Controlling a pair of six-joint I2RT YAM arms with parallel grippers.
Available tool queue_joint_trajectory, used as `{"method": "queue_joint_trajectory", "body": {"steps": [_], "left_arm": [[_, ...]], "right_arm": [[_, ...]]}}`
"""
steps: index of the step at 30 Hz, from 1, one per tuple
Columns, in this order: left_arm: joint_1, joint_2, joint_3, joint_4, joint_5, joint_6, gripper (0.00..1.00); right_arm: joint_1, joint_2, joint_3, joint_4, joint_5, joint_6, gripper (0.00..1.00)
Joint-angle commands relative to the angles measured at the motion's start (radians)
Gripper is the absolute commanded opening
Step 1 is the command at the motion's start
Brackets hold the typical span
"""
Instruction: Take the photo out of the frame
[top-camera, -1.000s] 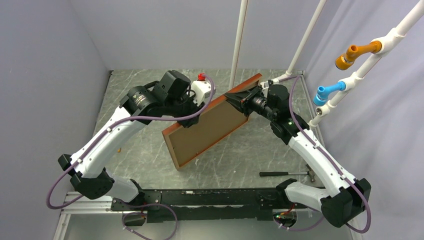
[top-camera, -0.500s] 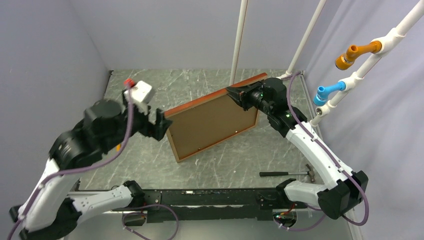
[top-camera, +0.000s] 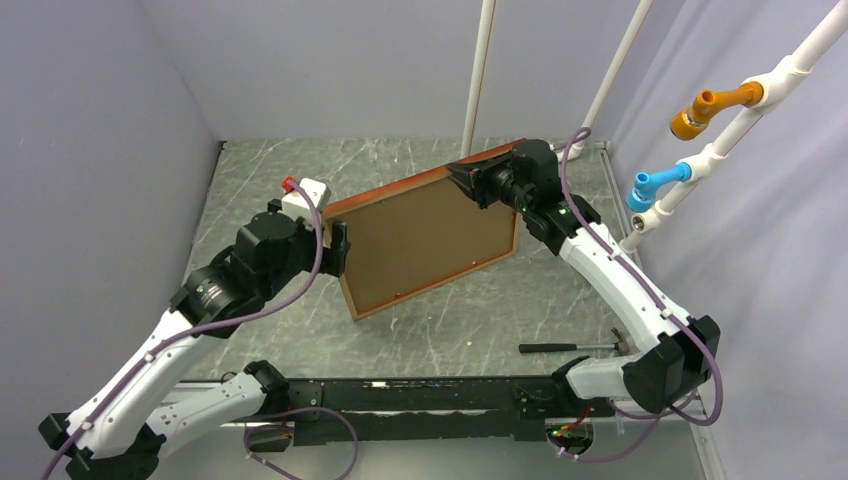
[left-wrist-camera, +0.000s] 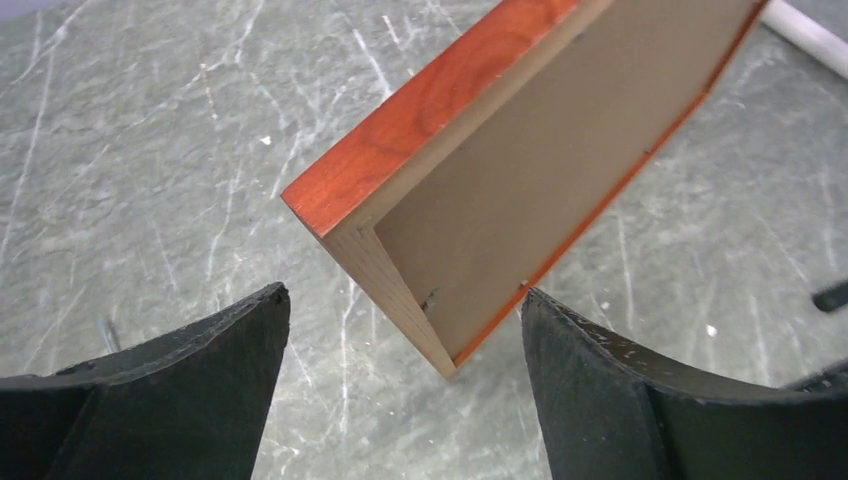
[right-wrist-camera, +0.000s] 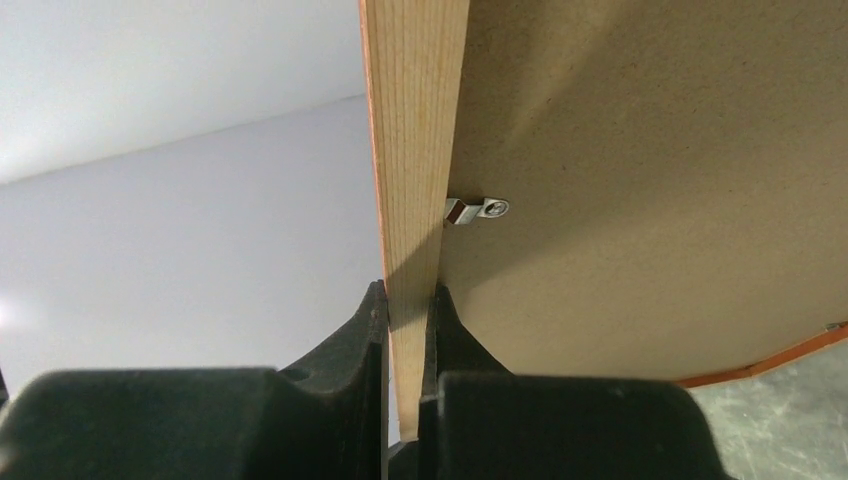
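The frame (top-camera: 385, 197), thin reddish-brown wood, hangs tilted over the table with its back toward the top camera. The photo's brown board back (top-camera: 430, 240) fills it; the printed side is hidden. My right gripper (top-camera: 462, 180) is shut on the frame's upper right edge. In the right wrist view the fingers (right-wrist-camera: 408, 290) pinch the pale wooden edge (right-wrist-camera: 415, 120) beside a small metal clip (right-wrist-camera: 478, 210). My left gripper (top-camera: 340, 248) stands open at the frame's left end. In the left wrist view the frame's lower corner (left-wrist-camera: 400, 290) sits between the spread fingers (left-wrist-camera: 402, 293) without touching them.
A hammer (top-camera: 570, 347) lies on the marble table (top-camera: 300, 310) at the near right. Two white poles (top-camera: 478, 80) rise at the back. A white pipe with orange (top-camera: 712, 105) and blue (top-camera: 655, 185) fittings runs along the right side. Grey walls close in left and back.
My left gripper let go of the frame and opened, swung out left, then came back to the frame's left end. The right gripper kept its hold and carried the frame slightly back.
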Motion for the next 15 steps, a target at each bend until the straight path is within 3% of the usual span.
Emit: {"method": "queue_joint_trajectory", "body": {"steps": [1, 4, 8, 15], "left_arm": [[0.07, 0.022, -0.044, 0.17, -0.018, -0.014, 0.81], [0.095, 0.056, -0.076, 0.199, -0.074, -0.025, 0.7], [0.139, 0.087, -0.118, 0.266, -0.041, -0.032, 0.61], [0.149, 0.087, -0.105, 0.217, -0.046, -0.107, 0.62]], "right_arm": [[-0.007, 0.055, 0.034, -0.125, 0.066, 0.024, 0.0], [-0.007, 0.097, 0.065, -0.139, 0.076, 0.028, 0.0], [-0.007, 0.145, 0.103, -0.162, 0.105, 0.028, 0.0], [-0.009, 0.258, 0.183, -0.223, 0.175, 0.043, 0.0]]}}
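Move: The frame's left side has its middle about 6 cm ahead of the open left gripper, 3 cm to its right and 13 cm below; the upper left corner is roughly 8 cm straight ahead and 2 cm lower. The screwdriver lies some 20 cm left, 6 cm ahead, 30 cm down. From the right gripper, already pinching the top edge, that left side is about 27 cm left, 14 cm back and 17 cm below. Bring the left gripper forward and down towards the frame's left side, about 5 cm each way, turning it some 10 degrees counter-clockwise and narrowing its wide-open fingers by about a third without shutting them. With the right gripper keep the pinch on the top edge and carry it about 5 cm forward, sinking slightly, to tip the frame away from the robot. ##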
